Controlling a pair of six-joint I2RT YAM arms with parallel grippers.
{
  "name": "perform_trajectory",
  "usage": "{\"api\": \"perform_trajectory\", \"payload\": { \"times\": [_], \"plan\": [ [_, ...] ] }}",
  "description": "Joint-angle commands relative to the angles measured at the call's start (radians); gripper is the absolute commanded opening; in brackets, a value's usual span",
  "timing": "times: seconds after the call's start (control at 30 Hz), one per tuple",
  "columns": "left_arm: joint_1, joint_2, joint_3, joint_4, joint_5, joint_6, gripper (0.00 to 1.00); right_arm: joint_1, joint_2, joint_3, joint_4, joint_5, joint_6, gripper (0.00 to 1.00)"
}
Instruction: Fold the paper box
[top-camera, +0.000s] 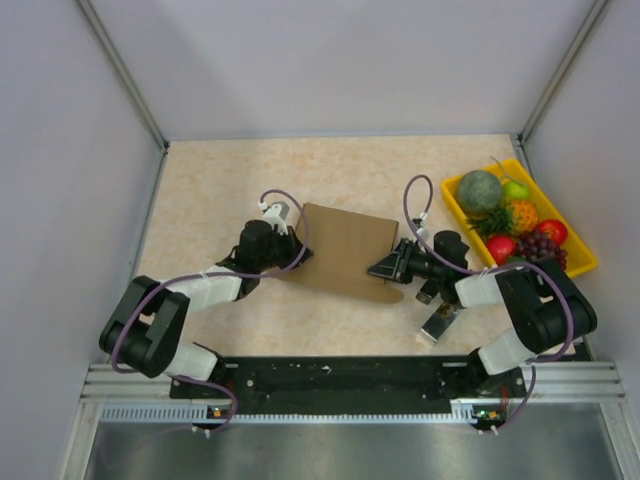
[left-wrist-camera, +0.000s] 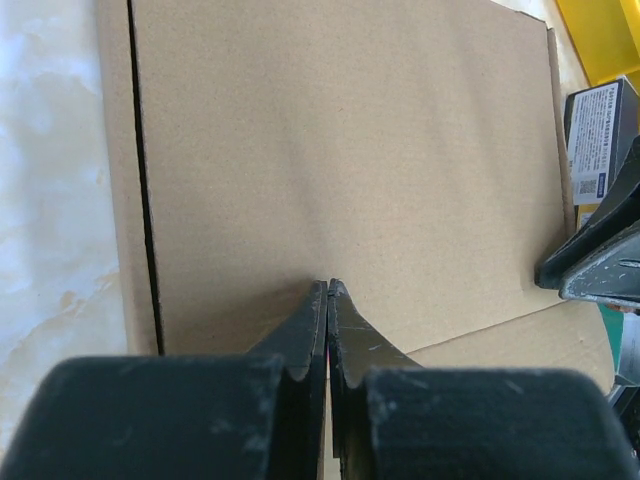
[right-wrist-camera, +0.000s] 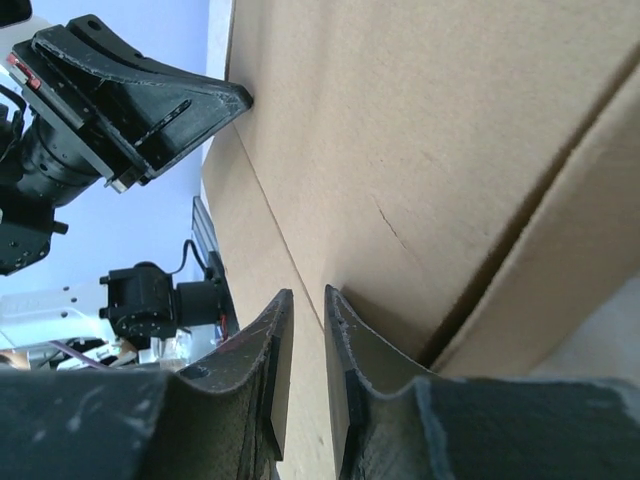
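Observation:
The paper box (top-camera: 345, 255) is a brown cardboard sheet with creases, lying mid-table between both arms. My left gripper (top-camera: 298, 254) is at its left edge. In the left wrist view its jaws (left-wrist-camera: 327, 287) are shut tight, with the tips against the broad cardboard panel (left-wrist-camera: 350, 150). My right gripper (top-camera: 374, 270) is at the sheet's right edge. Its fingers (right-wrist-camera: 305, 292) stand a narrow gap apart, pointing at a crease in the raised panel (right-wrist-camera: 400, 130), with nothing pinched between the pads. A folded flap (right-wrist-camera: 560, 260) rises on the right. The left gripper's tip (right-wrist-camera: 240, 95) touches the panel's left edge.
A yellow tray (top-camera: 580, 262) of plastic fruit sits at the right, close behind the right arm, and shows as a yellow corner (left-wrist-camera: 600, 40) in the left wrist view. Grey walls close in both sides and the back. A metal rail (top-camera: 350, 375) runs along the near edge.

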Motion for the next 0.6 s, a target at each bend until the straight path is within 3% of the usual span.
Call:
{"api": "perform_trajectory", "payload": {
  "times": [0.0,0.07,0.17,0.2,0.33,0.4,0.43,0.47,0.57],
  "plan": [
    [0.005,-0.012,-0.027,-0.097,-0.001,0.026,0.00,-0.037,0.014,-0.047,-0.048,0.008,-0.082,0.19],
    [0.005,-0.067,-0.012,-0.118,0.018,0.038,0.00,-0.037,-0.060,-0.013,-0.144,0.012,-0.096,0.19],
    [0.009,-0.147,0.080,-0.219,0.053,0.074,0.13,-0.040,-0.187,0.071,-0.365,0.038,-0.165,0.22],
    [0.015,-0.165,0.099,-0.262,0.061,0.081,0.26,-0.037,-0.221,0.095,-0.418,0.044,-0.183,0.23],
    [0.049,-0.239,0.192,-0.400,0.055,0.133,0.46,-0.037,-0.351,0.224,-0.703,0.116,-0.306,0.34],
    [0.080,-0.258,0.237,-0.474,0.021,0.158,0.64,-0.037,-0.411,0.251,-0.876,0.185,-0.358,0.40],
    [0.092,-0.258,0.246,-0.515,0.007,0.185,0.85,-0.038,-0.431,0.258,-0.912,0.213,-0.401,0.47],
    [0.104,-0.249,0.251,-0.529,-0.028,0.195,0.92,-0.038,-0.448,0.257,-0.941,0.248,-0.415,0.52],
    [0.155,-0.206,0.234,-0.526,-0.016,0.204,0.92,-0.037,-0.500,0.222,-0.983,0.253,-0.463,0.64]
  ]
}}
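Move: The paper box lies shut between the two hands, the fingertips of both down on its lid. The lid's middle is about 8 cm to the right and 2 cm ahead of the left hand, and some 6 cm left and 5 cm ahead of the right hand, hardly lower. The front flap's middle sits roughly 3 cm back and 7 cm left of the right hand; the black box is 13 cm right and 3 cm back, some 5 cm lower. The closed lid is released by both hands at nearly the same time. The left hand edges back a little, then rises about 10 cm, drifting left and forward again as its shut fingers spread nearly wide. The right hand comes up about 7.5 cm and shifts 4 cm right towards the black box, its left-pointing fingers tipping downwards some 15 degrees and opening to over half. ##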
